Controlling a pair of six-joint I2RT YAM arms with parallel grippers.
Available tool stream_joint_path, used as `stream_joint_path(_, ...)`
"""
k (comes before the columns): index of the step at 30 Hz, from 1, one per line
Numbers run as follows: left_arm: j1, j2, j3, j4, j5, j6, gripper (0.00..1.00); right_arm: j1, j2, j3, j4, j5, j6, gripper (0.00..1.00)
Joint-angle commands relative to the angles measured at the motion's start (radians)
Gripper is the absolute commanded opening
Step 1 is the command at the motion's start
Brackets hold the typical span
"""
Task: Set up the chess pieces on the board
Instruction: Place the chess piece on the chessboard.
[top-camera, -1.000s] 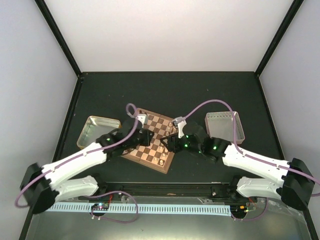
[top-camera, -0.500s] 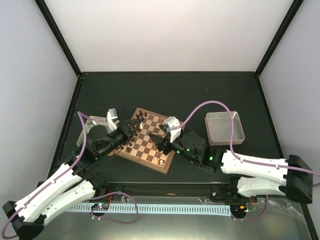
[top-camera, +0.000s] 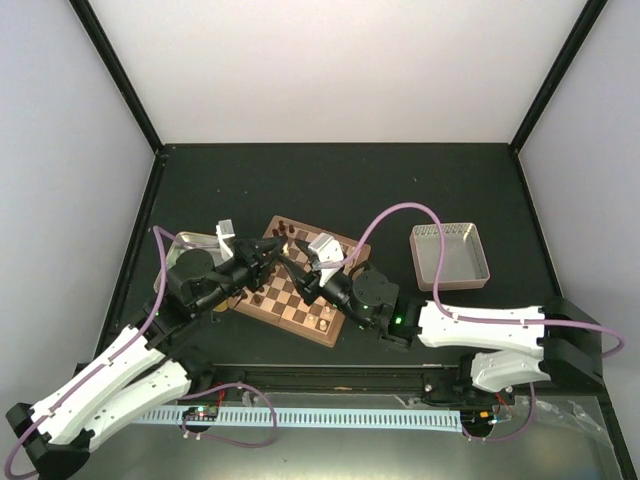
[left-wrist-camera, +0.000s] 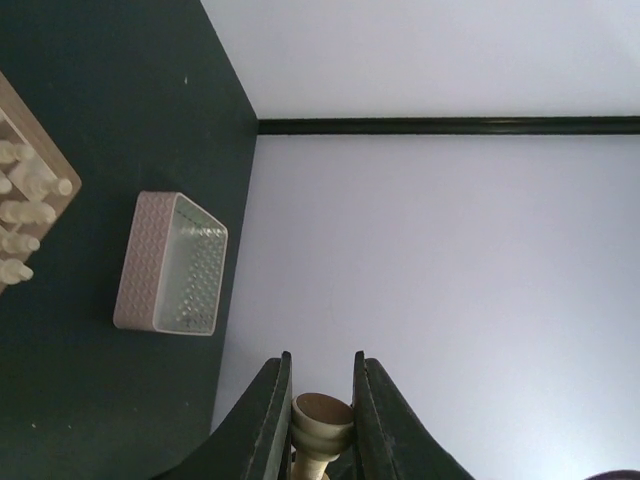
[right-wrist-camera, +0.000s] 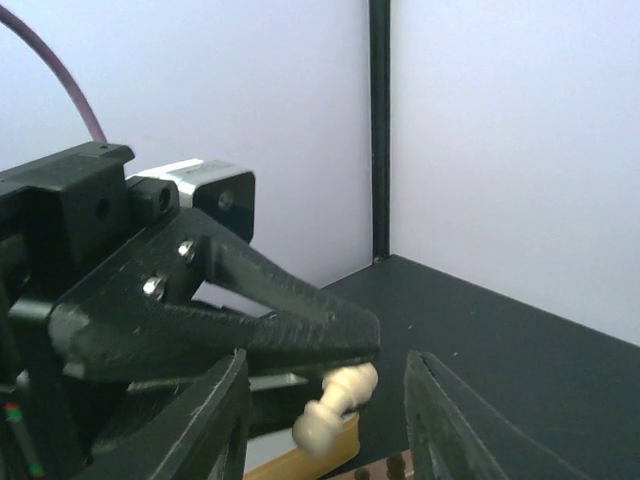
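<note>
My left gripper (left-wrist-camera: 321, 358) is shut on the base of a cream chess piece (left-wrist-camera: 320, 425) and holds it sideways above the board's left corner; in the top view this gripper (top-camera: 271, 247) is raised. The right wrist view shows the same piece (right-wrist-camera: 336, 402) sticking out under the left gripper's fingers (right-wrist-camera: 260, 315). My right gripper (right-wrist-camera: 328, 395) is open, one finger on each side of that piece, not touching it; in the top view it (top-camera: 294, 263) faces the left gripper. The board (top-camera: 290, 302) carries cream pieces (top-camera: 327, 318) along its near-right edge and dark pieces (top-camera: 285, 228) at the far edge.
A pinkish-grey tray (top-camera: 450, 256) sits right of the board and also shows in the left wrist view (left-wrist-camera: 170, 262). A gold tin tray (top-camera: 196, 241) lies left of the board, mostly under the left arm. Black frame rails border the mat.
The left gripper shifted slightly left over the board and rose with the cream piece. The right gripper moved left across the board and now brackets that piece.
</note>
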Motion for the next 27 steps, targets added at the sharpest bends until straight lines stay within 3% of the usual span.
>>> stream_joint_path(1,0.006,0.001,0.039,0.049,0.075,-0.063,0.02,0.005,0.052,0.04,0.117,0.08,-0.004,0.37)
stream_joint_path(3,0.006,-0.002,0.038,0.048,0.092,-0.073,0.02,0.004,0.076,0.037,0.141,0.097,0.006,0.3)
stream_joint_path(10,0.006,-0.009,0.006,0.1,0.131,-0.107,0.02,0.005,0.106,0.022,0.181,0.104,0.048,0.3)
stream_joint_path(12,0.006,-0.004,0.005,0.111,0.152,-0.112,0.02,0.005,0.108,0.029,0.178,0.105,0.051,0.22)
stream_joint_path(20,0.006,0.024,0.008,0.142,0.194,-0.112,0.02,0.005,0.119,0.028,0.199,0.114,0.07,0.04)
stream_joint_path(22,0.006,0.031,-0.003,0.143,0.202,-0.101,0.1,0.005,0.107,0.039,0.175,0.117,0.083,0.01)
stream_joint_path(24,0.005,0.029,-0.019,0.152,0.199,-0.061,0.26,0.001,0.086,0.059,0.103,0.105,0.111,0.01)
stream_joint_path(27,0.007,0.029,-0.016,0.08,0.17,0.065,0.45,-0.04,0.052,0.118,-0.166,-0.048,0.203,0.01)
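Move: The pale chess piece is still pinched in the left fingertips, and the right gripper it is being handed to is about 2 cm back and 2 cm right of that hand, some 1 cm higher. From the right hand the piece is about 2 cm ahead, 2 cm left and 1 cm below. The chessboard's middle lies roughly 25 cm under the left hand, 2 cm back and 3 cm right; the metal tray sits some 17 cm to that hand's left, 1 cm farther out, equally low. The right fingers shut on the pale piece in mid-air, after the right hand eases about 2 cm forward and left around it; the left hand keeps its pinch while rising some 1.5 cm and rolling about 5 degrees, right side up. Then, with the right grip closed, the left fingers begin to open and let go, that hand drifting about 1 cm right. ##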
